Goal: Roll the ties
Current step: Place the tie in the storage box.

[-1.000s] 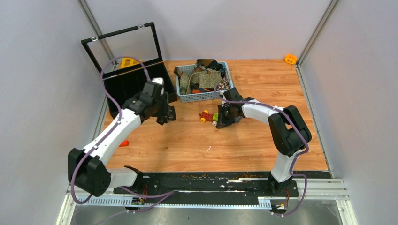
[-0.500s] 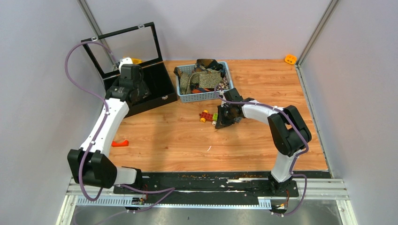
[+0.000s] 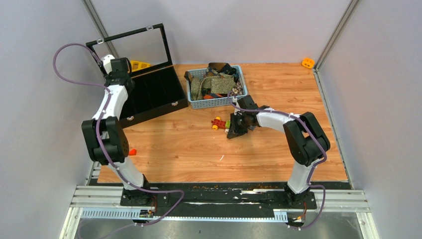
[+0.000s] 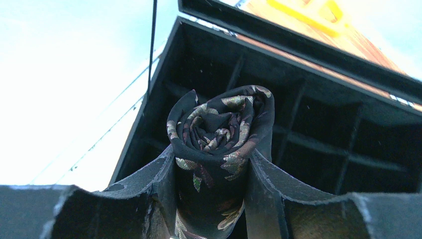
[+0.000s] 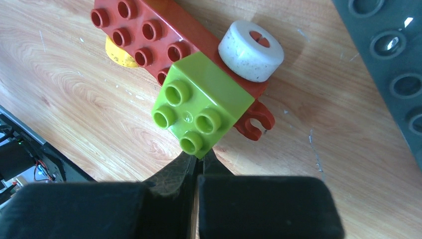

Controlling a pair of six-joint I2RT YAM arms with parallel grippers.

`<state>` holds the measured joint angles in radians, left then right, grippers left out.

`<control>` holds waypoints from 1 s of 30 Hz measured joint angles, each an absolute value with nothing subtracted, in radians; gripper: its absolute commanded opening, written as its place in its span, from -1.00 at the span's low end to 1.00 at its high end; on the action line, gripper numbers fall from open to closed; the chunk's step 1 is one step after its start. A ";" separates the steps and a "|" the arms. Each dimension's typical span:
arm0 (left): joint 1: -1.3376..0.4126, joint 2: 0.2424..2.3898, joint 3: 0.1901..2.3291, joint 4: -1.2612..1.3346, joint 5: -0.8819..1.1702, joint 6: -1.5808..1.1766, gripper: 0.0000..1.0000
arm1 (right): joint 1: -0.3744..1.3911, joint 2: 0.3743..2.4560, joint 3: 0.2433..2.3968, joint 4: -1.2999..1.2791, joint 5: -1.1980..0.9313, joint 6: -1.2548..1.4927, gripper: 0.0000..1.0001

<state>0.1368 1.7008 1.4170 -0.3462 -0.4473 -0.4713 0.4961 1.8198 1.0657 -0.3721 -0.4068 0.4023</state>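
Note:
My left gripper [image 4: 211,159] is shut on a rolled black tie [image 4: 219,124] with a leafy print, its spiral end facing the camera. It holds the roll over the black divided box [image 4: 348,144]. In the top view the left gripper [image 3: 115,67] is at the back left corner of the box [image 3: 149,94]. More ties [image 3: 219,82], olive and brown, are piled in the blue basket [image 3: 214,103]. My right gripper [image 5: 199,157] is shut and empty. Its tips touch the near corner of a green brick [image 5: 204,102]. In the top view the right gripper [image 3: 233,130] is low over the table.
The green brick sits on a red toy brick [image 5: 144,35] with a white wheel [image 5: 250,50] and a yellow wheel [image 5: 118,55]. A grey studded plate [image 5: 393,59] lies beside it. An orange piece [image 3: 308,62] is at the back right corner, a small red piece [image 3: 132,152] by the left arm.
My left arm has swung from the table's middle left up and back to the box's far left corner, carrying the rolled tie. The right gripper has barely moved.

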 measured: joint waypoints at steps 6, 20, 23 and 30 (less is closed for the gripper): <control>0.184 1.863 1.517 -0.295 -0.439 -0.484 -1.00 | 0.496 1.827 1.063 -0.360 -0.419 0.408 -1.00; 0.218 2.029 1.676 -0.270 -0.462 -0.462 -1.00 | 0.496 1.837 1.063 -0.353 -0.430 0.418 -1.00; 0.231 2.040 1.682 -0.266 -0.477 -0.462 -1.00 | 0.496 1.845 1.063 -0.351 -0.432 0.418 -1.00; 0.286 2.088 1.682 -0.270 -0.451 -0.473 -1.00 | 0.496 1.846 1.063 -0.349 -0.439 0.419 -1.00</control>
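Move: The rolled tie, already gripped in the left hand, is bound for the far-left compartment of the storage box, about 7 cm ahead, 3 cm left and 16 cm below. The box's middle lies some 6 cm ahead, 10 cm right and 15 cm down. The raised lid stands about 20 cm ahead and 6 cm right, near hand height; behind it, a yellow block sits 32 cm ahead, straight out, 18 cm below. From the right hand, that compartment is roughly 26 cm ahead, 51 cm left and 1 cm up. The rolled tie travels in the left hand's unchanged grip over the open storage box, first forward with some left and down, then mostly left and lower towards its far-left corner. It covers about 9 cm left, 7 cm down and 6 cm forward in all, the wrist turning some 10 degrees counter-clockwise. ##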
